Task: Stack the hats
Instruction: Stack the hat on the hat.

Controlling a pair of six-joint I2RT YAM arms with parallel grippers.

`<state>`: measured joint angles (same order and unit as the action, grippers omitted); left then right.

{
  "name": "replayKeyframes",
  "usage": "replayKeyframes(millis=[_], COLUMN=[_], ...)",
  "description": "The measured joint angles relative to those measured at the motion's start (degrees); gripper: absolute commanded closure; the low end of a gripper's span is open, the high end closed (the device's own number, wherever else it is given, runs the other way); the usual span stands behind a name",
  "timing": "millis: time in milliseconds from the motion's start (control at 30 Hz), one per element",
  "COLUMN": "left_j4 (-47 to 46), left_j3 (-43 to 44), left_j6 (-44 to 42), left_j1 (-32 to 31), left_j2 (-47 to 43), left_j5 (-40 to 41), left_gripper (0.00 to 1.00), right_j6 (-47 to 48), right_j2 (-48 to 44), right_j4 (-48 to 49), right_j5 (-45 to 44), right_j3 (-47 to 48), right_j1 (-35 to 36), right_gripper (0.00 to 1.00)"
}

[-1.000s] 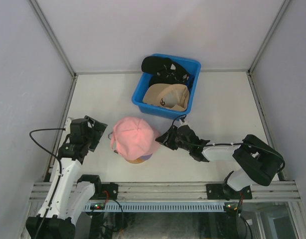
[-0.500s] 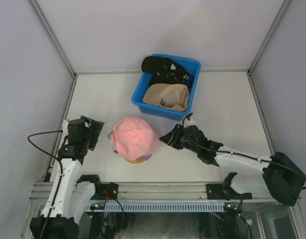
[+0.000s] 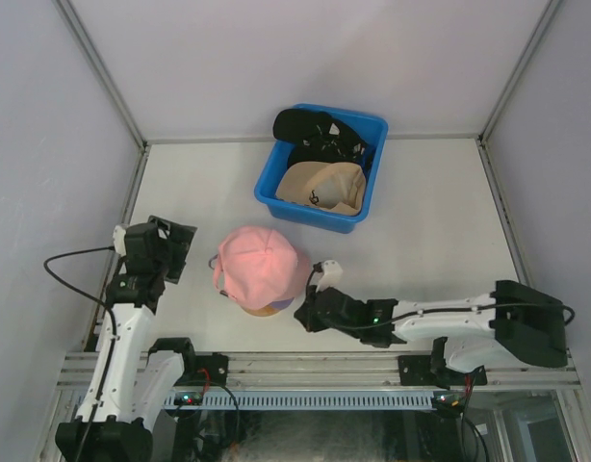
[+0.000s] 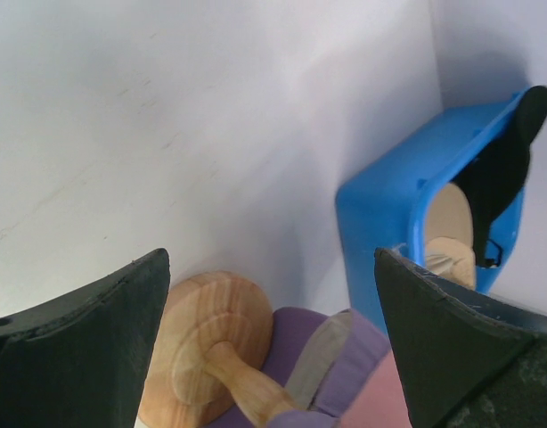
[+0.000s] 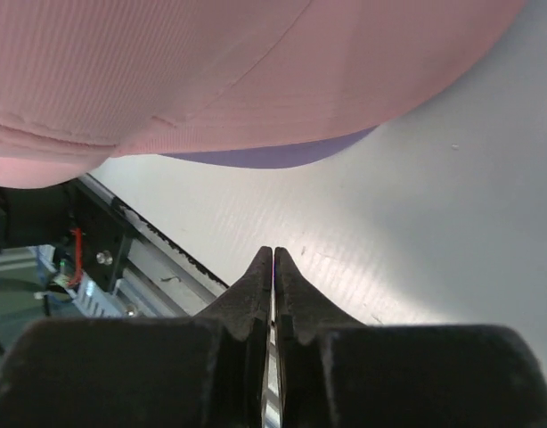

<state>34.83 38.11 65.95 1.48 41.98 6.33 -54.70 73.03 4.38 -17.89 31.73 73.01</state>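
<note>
A pink hat (image 3: 260, 268) sits on a lavender hat (image 4: 345, 361), both on a round wooden stand (image 4: 211, 334) near the table's front. The pink hat (image 5: 211, 71) fills the top of the right wrist view, with a lavender edge (image 5: 273, 157) under it. A tan hat (image 3: 324, 187) and a black hat (image 3: 308, 126) lie in the blue bin (image 3: 365, 124). My left gripper (image 3: 167, 246) is open and empty, left of the stack and apart from it. My right gripper (image 3: 306, 315) is shut on nothing, low by the stack's front right.
The blue bin (image 4: 389, 214) stands behind the stack, toward the back wall. Grey walls close in the left, right and back. The metal rail (image 3: 315, 368) with both arm bases runs along the near edge, just in front of the right gripper (image 5: 273, 256).
My right arm swung from the pink hat's right side down to its front right, and its jaws closed with nothing in them. The left gripper drew slightly back to the left.
</note>
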Motion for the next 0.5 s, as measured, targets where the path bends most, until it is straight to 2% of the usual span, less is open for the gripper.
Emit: replayKeyframes(millis=[200,500], left_j4=[1.3,2.3], left_j3=[4.8,11.5], left_j6=[-0.6,-2.1], left_j1=[0.0,0.1], left_j2=[0.6,4.8], left_j5=[2.2,4.3], left_gripper=[0.0,0.0], right_j6=[2.8,3.8], right_j2=[13.1,25.5], right_j4=[5.5,15.7], right_j5=[-3.4,-5.8], right_j3=[5.0,10.0], right_j1=[4.0,4.2], right_gripper=[1.0,1.0])
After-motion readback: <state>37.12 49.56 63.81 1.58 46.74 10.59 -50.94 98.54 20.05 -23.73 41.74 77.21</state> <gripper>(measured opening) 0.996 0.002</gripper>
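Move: The pink hat, already on the purple hat over the wooden stand, has its middle about 7 cm ahead and 7 cm left of the right hand, some 4 cm higher; its brim reaches out to the hand. The purple hat is just beneath, about 6 cm ahead and 7 cm left. The blue box lies some 29 cm ahead and 5 cm to the right. From the left hand, the pink hat is about 15 cm right, 6 cm back and 4 cm lower. The pink hat's near side and brim are where the right hand goes, its fingers kept shut: it sweeps about 7.5 cm left and some 4.5 cm down, in under the brim edge, and the tips seem to nudge the hats leftward. The left hand, still wide open and empty, rises about 6 cm away from the hats, edging forward. ##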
